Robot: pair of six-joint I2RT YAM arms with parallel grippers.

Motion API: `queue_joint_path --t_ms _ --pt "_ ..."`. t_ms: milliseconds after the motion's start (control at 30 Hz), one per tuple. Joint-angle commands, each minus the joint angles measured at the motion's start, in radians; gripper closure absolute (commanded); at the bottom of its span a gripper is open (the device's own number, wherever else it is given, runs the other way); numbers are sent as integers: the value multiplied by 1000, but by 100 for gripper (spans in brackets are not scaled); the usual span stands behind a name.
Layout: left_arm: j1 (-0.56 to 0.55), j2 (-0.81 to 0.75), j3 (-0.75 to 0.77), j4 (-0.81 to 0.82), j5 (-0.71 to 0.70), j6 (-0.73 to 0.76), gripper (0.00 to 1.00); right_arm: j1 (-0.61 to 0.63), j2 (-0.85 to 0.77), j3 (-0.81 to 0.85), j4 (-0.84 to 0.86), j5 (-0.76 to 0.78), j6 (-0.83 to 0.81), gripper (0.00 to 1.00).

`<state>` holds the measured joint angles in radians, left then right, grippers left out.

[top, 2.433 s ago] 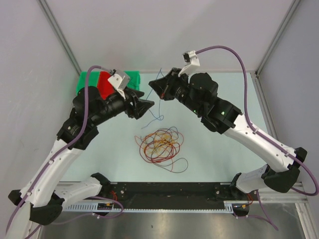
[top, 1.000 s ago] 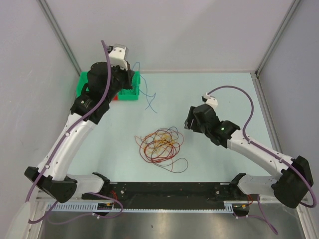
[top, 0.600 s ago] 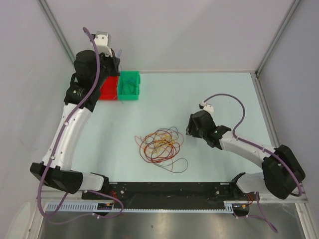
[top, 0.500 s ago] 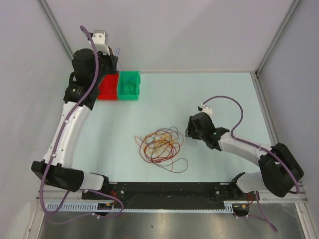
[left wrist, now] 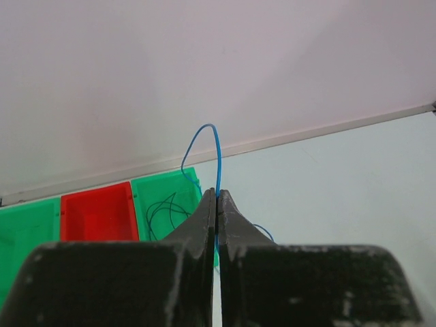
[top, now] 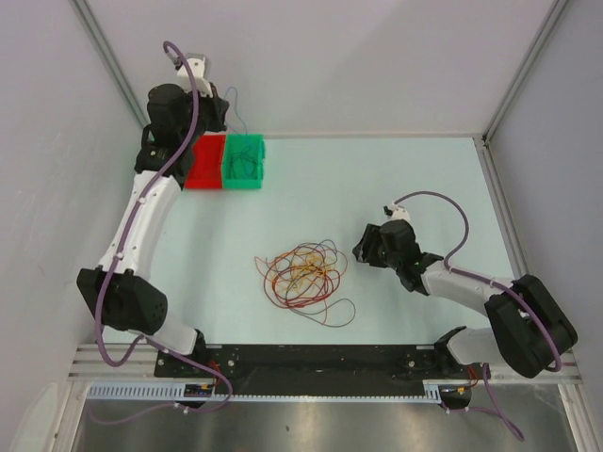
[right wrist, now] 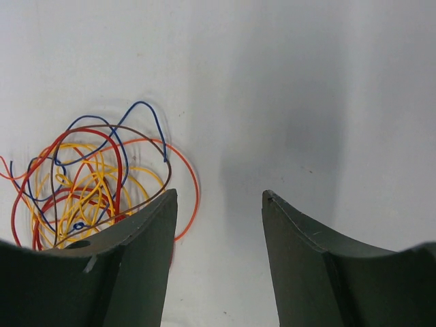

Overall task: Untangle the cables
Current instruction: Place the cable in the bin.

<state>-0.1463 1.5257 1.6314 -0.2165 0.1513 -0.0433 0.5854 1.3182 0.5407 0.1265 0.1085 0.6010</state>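
A loose tangle of cables (top: 301, 273) in red, orange, yellow and dark blue lies on the table's near middle. In the right wrist view the tangle (right wrist: 82, 184) is ahead and to the left of my right gripper (right wrist: 219, 194), which stands open over bare table with nothing between its fingers. My right gripper (top: 363, 247) hovers just right of the pile. At the back left my left gripper (top: 219, 111) is held high above the bins. Its jaws (left wrist: 216, 195) are shut on a thin blue cable (left wrist: 218, 146) that arches above the fingertips.
A red bin (top: 204, 162) and a green bin (top: 244, 162) stand side by side at the back left. A dark thin cable (left wrist: 160, 208) lies in the green bin (left wrist: 178, 187). White walls with metal frame posts enclose the table.
My left arm has swung back over the bins, lifting the blue cable with it. My right arm has drawn down toward the table beside the pile, its jaws now wider.
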Motion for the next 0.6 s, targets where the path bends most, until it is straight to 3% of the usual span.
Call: queue_joint_path --t_ms 0,300,567 --pt "13 28 15 127 73 34 100 -67 -10 -22 117 -137 -4 43" --pt "39 108 41 198 148 79 100 -98 13 -28 145 -208 -3 44" --pt "51 165 84 212 119 68 100 -114 24 -33 159 -237 -1 46"
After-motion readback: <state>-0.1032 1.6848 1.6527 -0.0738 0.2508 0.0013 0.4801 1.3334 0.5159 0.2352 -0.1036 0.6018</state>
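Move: The left hand, shut on the blue cable, has the right-hand green bin about 10 cm ahead, roughly in line sideways and some 36 cm below. The red bin stands at the same distance out but about 9 cm to the hand's left, with the other green bin next to it, some 19 cm left. From the right hand, the right-hand green bin lies around 28 cm ahead, 29 cm left and slightly lower. Forward and, after a brief level start, also down: the left hand goes about 5 cm out towards the right-hand green bin and sinks some 3 cm on the way, still high above it. The fingers stay shut on the blue cable and keep pointing nearly level, with hardly any turn of the wrist. ##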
